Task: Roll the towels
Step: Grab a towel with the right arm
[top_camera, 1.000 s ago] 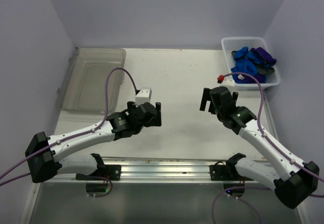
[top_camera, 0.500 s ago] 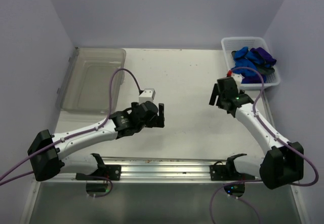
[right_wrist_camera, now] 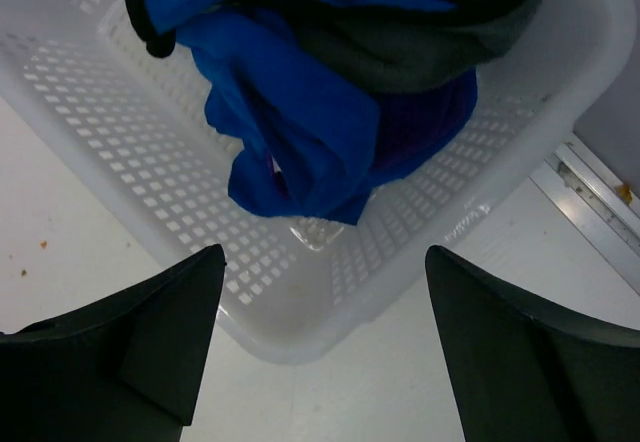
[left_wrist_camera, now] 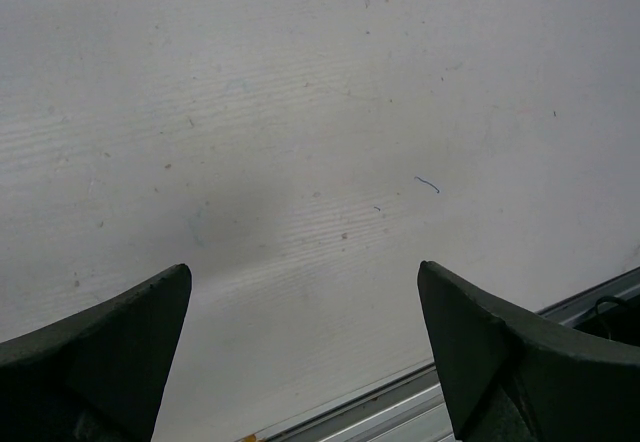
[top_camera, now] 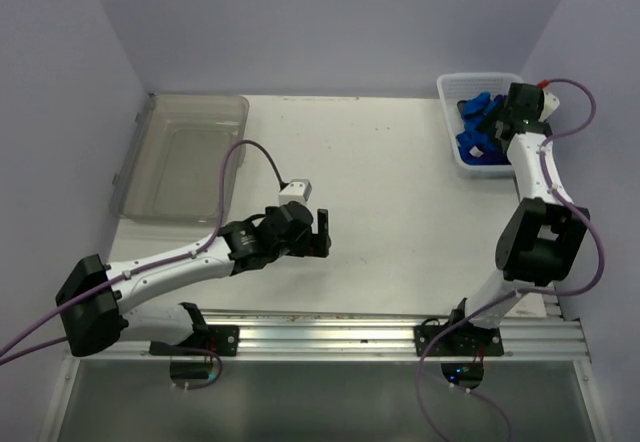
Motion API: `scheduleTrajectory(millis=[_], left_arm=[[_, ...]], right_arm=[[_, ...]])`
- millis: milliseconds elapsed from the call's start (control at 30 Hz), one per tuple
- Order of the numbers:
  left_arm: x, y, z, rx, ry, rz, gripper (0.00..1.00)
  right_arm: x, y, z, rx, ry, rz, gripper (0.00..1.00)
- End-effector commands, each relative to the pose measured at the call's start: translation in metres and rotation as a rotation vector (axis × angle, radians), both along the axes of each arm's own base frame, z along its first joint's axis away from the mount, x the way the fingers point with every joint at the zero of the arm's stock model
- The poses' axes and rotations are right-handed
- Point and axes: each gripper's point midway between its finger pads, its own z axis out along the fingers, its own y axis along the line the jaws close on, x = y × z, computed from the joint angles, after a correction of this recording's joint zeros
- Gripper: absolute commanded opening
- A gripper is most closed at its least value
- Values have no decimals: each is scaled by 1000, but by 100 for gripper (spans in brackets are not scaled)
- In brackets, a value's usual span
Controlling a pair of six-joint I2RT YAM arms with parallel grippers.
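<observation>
The towels [top_camera: 476,140] lie bunched in a white perforated basket [top_camera: 450,88] at the table's back right corner. In the right wrist view a royal blue towel [right_wrist_camera: 300,112] spills over the basket's floor, with a purple one [right_wrist_camera: 425,122] and a dark grey cloth [right_wrist_camera: 420,32] beside it. My right gripper [top_camera: 493,122] [right_wrist_camera: 323,254] hangs open over the basket's near wall [right_wrist_camera: 300,327], above the towels and touching none of them. My left gripper [top_camera: 321,232] [left_wrist_camera: 303,267] is open over bare table near the front, with nothing between its fingers.
A clear plastic bin [top_camera: 185,157] sits at the back left. A metal rail [top_camera: 330,327] [left_wrist_camera: 560,312] runs along the table's front edge. Purple walls close in the back and both sides, and the right wall is close behind the basket.
The right arm has swung from mid-table out to the basket at the back right. The left gripper has drifted a little to the right and nearer the front edge.
</observation>
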Motion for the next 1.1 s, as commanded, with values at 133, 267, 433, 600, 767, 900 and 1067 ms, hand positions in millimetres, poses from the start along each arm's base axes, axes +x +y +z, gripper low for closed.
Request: scheduleTrajectory(millis=[133,267,433,600,767,900,1067], left_arm=[[8,-14,5,-1,-8,-26,100],[8,-15,4,5,-7,-42,100],[7,-14,-1,21,-3,-51,100],[2,-14,-12,33,28,-62,100],[-2,-14,-20,30,46,-70,100],[0,-14,-18,33,36,-71,100],[-1,-12,-19,37,39,-69,100]], right_arm=[[55,-8,8,45,-45,-2,80],[65,-22,-10,18,13,-41,68],[71,-24,-30,21,46,-35,68],[74,-29,-44,6,105,-39,52],[73,-28,-35,0,80,-26,13],[72,-25,-15,3,35,-15,0],[62,-21,28,-14,-76,-8,0]])
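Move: The blue towel at the near-left end of the basket's heap has its middle about 9 cm ahead of the right hand, 3 cm to its right and 8 cm below. The grey towel is around 11 cm ahead and 15 cm right. The basket's near-left corner is almost straight below, some 3 cm left, its rim about 6 cm lower. From the left hand that blue towel lies roughly 32 cm ahead, 51 cm right and slightly below. The blue towel's loose near end is what the right hand reaches: over the basket's near-left corner, first about 7 cm forward and slightly right, then some 5 cm down into the basket, tipping down a little. The part-open fingers shut fully, pinching the cloth by its pale tag, and the hand begins to rise, about 1.5 cm. The left hand, empty and open, sinks 2.5 cm over bare table. ##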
